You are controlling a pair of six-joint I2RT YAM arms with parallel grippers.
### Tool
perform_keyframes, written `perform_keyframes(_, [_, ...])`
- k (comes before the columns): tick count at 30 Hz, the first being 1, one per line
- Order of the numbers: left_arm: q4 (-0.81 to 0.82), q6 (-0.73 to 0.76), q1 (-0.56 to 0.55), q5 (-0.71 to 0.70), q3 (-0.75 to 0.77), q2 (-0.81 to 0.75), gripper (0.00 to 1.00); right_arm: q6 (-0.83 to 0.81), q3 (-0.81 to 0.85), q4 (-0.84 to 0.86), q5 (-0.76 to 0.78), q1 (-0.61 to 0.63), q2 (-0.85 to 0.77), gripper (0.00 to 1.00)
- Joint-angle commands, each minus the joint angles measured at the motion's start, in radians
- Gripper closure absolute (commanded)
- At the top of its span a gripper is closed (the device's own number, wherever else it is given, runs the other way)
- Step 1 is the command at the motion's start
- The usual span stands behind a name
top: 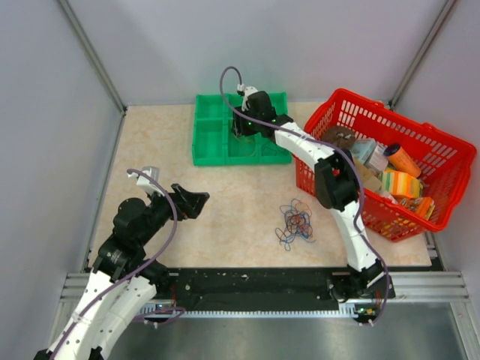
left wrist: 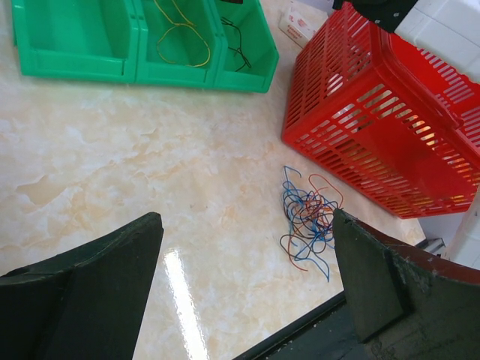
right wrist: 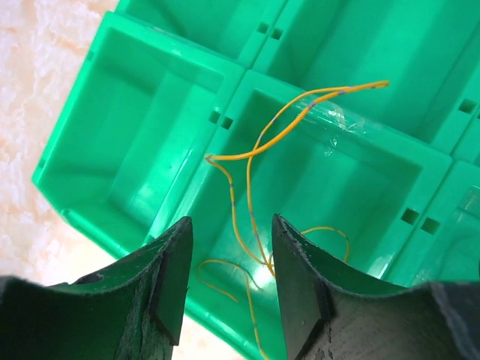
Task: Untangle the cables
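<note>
The cables [top: 296, 223] lie as a small tangle of blue, orange and dark wires on the table, left of the red basket; the left wrist view shows the tangle [left wrist: 309, 217] too. My left gripper [top: 201, 202] hovers open and empty to the left of it [left wrist: 247, 225]. My right gripper [top: 241, 132] hangs over the green bins [top: 214, 142]. Its jaws [right wrist: 231, 232] stand apart, and a yellow wire [right wrist: 233, 202] lying in a bin compartment runs between them, unclamped. From the left wrist I see the yellow wire [left wrist: 184, 34] and a dark wire [left wrist: 236, 41] in neighbouring compartments.
A red basket [top: 341, 105] full of packages stands at the right, close to the tangle. The green bin block [right wrist: 135, 112] sits at the back centre. Grey walls close in the table on three sides, and a black rail runs along its near edge.
</note>
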Motion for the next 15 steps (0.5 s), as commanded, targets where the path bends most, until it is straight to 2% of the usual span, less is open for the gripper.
perform_keyframes(1, [0.049, 0.013, -0.002, 0.007, -0.001, 0.01, 0.02, -0.016, 0.06, 0.014, -0.013, -0.009, 0.053, 0.55])
perform_keyframes(4, [0.044, 0.013, -0.002, 0.004, 0.001, 0.01, 0.02, -0.017, 0.068, 0.015, -0.017, -0.014, 0.07, 0.6])
perform_keyframes(6, [0.047, 0.013, -0.002, 0.002, -0.001, 0.011, 0.02, -0.017, 0.071, 0.014, -0.023, -0.014, 0.074, 0.7])
perform_keyframes(8, [0.05, 0.013, -0.002, 0.005, -0.001, 0.014, 0.02, -0.011, 0.058, 0.014, -0.03, -0.012, 0.062, 0.87])
perform_keyframes(10, [0.049, 0.013, 0.0, 0.005, -0.001, 0.016, 0.02, 0.004, 0.019, 0.018, -0.033, -0.012, 0.035, 0.97])
perform_keyframes(11, [0.05, 0.011, -0.002, 0.005, -0.004, 0.014, 0.02, 0.013, -0.007, 0.02, -0.036, -0.012, 0.018, 0.99])
perform_keyframes(15, [0.059, 0.007, -0.002, 0.011, -0.011, 0.013, 0.03, 0.055, -0.147, 0.067, -0.083, -0.012, -0.057, 1.0])
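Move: The yellow cable's nearest strand lies almost straight below the right hand, some 5 cm down, in the green tray's front middle compartment. The black cable is about 11 cm to the right, 2 cm back and 8 cm down; the blue-and-red tangle lies roughly 28 cm back, 20 cm right and 11 cm down. From the left hand the yellow cable is about 28 cm ahead, 13 cm right and 16 cm below. The right hand drops about 5 cm into the tray's middle compartment, fingers closing fully to pinch the yellow cable. ##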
